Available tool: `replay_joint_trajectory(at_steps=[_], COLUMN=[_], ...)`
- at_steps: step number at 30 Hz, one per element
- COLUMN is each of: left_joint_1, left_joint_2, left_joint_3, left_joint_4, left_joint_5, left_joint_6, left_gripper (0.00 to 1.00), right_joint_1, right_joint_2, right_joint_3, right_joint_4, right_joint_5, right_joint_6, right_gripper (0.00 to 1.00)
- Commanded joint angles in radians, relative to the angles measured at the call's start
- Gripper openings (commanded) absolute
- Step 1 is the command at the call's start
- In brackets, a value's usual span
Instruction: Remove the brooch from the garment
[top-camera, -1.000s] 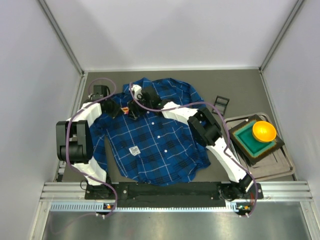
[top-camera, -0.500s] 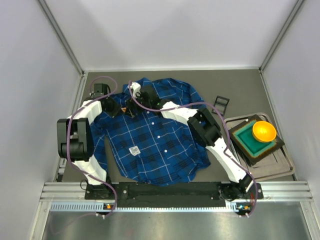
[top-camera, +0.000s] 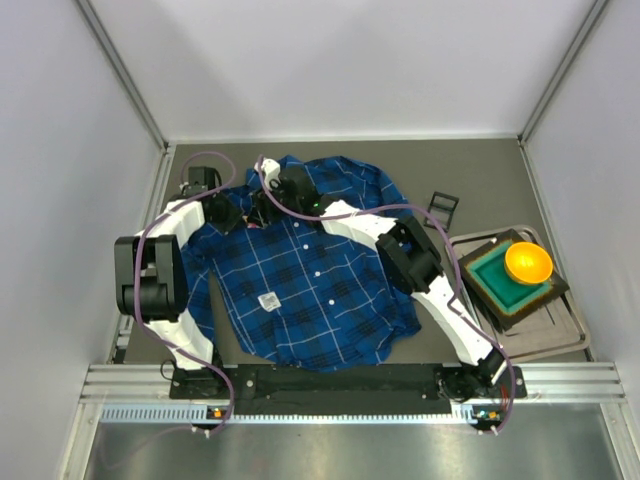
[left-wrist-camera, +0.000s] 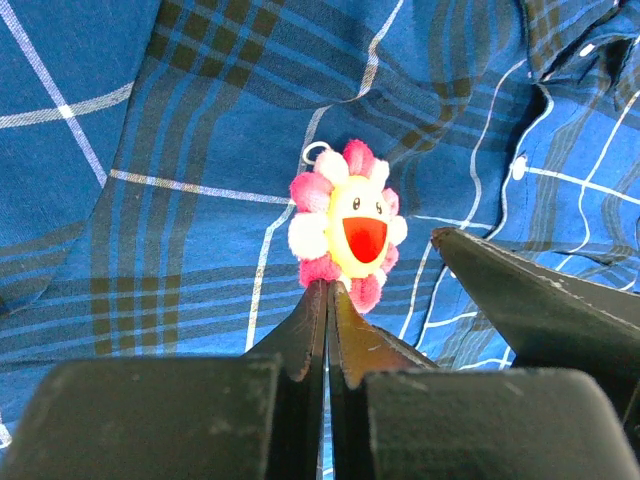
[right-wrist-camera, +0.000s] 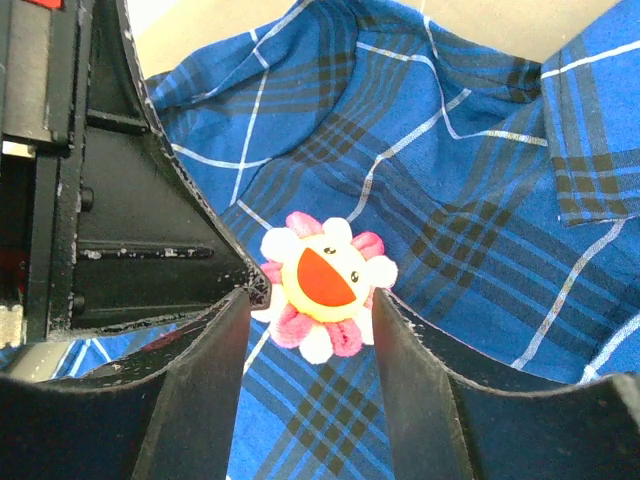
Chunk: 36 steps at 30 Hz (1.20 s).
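The garment (top-camera: 320, 290), a blue plaid shirt, lies spread flat on the table. The brooch (right-wrist-camera: 325, 285), a fuzzy flower with pink and white petals and a yellow laughing face, sits on the cloth near the collar (right-wrist-camera: 590, 150). My right gripper (right-wrist-camera: 310, 300) is open, one finger on each side of the brooch and close to its petals. The left gripper (left-wrist-camera: 328, 287) is shut, its tips pressed against the lower petals of the brooch (left-wrist-camera: 348, 225). From above, both grippers (top-camera: 258, 214) meet at the shirt's upper left and hide the brooch.
A white square tag (top-camera: 269, 300) lies on the shirt's front. At the right a grey tray (top-camera: 565, 335) carries a green holder (top-camera: 497, 278) with an orange bowl (top-camera: 528, 262). A small black frame (top-camera: 443, 207) lies beyond the shirt's right sleeve.
The right gripper's fingers have drawn closer together around the brooch. Both wrists have shifted slightly toward the far edge. The left gripper stays shut.
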Motion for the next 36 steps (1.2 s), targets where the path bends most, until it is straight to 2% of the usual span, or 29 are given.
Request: replay_joint_trajectory(at_steps=[1,9,14,28,29,32,33,35,36], left_joint_1=[-0.002,-0.002,-0.002,-0.004,-0.011,-0.057,-0.071,-0.136,-0.162], left_joint_2=[0.005,0.008,0.011,-0.046,-0.058,-0.116,-0.127,-0.153,-0.155], left_joint_3=[0.025,0.016,-0.012,-0.08,-0.087,-0.092,-0.089,-0.073,-0.064], left_joint_4=[0.05,0.095,0.097,0.077,0.078,0.069,0.057,0.04,0.035], left_joint_5=[-0.011,-0.077,-0.114,-0.168,-0.17,-0.254,-0.309,-0.367,-0.437], left_joint_6=[-0.008,-0.029,-0.037,0.037,0.046,0.098,0.129,0.162,0.197], left_gripper=[0.0,0.0,0.0,0.0,0.14,0.33,0.44,0.51,0.65], right_joint_1=[0.015,-0.031,-0.094,-0.107,-0.108,-0.119,-0.125,-0.134,-0.14], right_joint_2=[0.007,0.022,0.047,0.027,0.019,0.001,-0.004,-0.018,-0.033], right_joint_3=[0.051,0.055,0.075,0.043,0.037,0.013,0.003,-0.035,-0.049], right_joint_4=[0.038,0.031,0.031,0.038,0.039,0.051,0.067,0.083,0.091], right_joint_5=[0.005,0.017,-0.076,-0.11,-0.109,-0.118,-0.119,-0.126,-0.127], right_joint_6=[0.017,0.159,0.318,0.339,0.339,0.341,0.347,0.359,0.364], right_gripper=[0.52,0.53,0.53,0.54,0.54,0.54,0.54,0.54,0.54])
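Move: Just past the left hand's shut fingertips sits the brooch, about 2 cm ahead, 2 cm to the right and 2 cm lower; the white tag lies some 20 cm back from that hand, 5 cm to its right and 4 cm down. From the right hand the brooch is about 3 cm to the left, level fore-and-aft, 2 cm below, while a shirt button lies some 9 cm to its right, 2 cm back and 5 cm down. Backing off the brooch, the right hand travels about 5 cm forward and right, tilting some 20 degrees, its fingers staying half open. The left hand, shut at the brooch's edge, edges forward and left, draws back while sinking about 3 cm, then opens to half and lifts a little, rolling its left side up. ##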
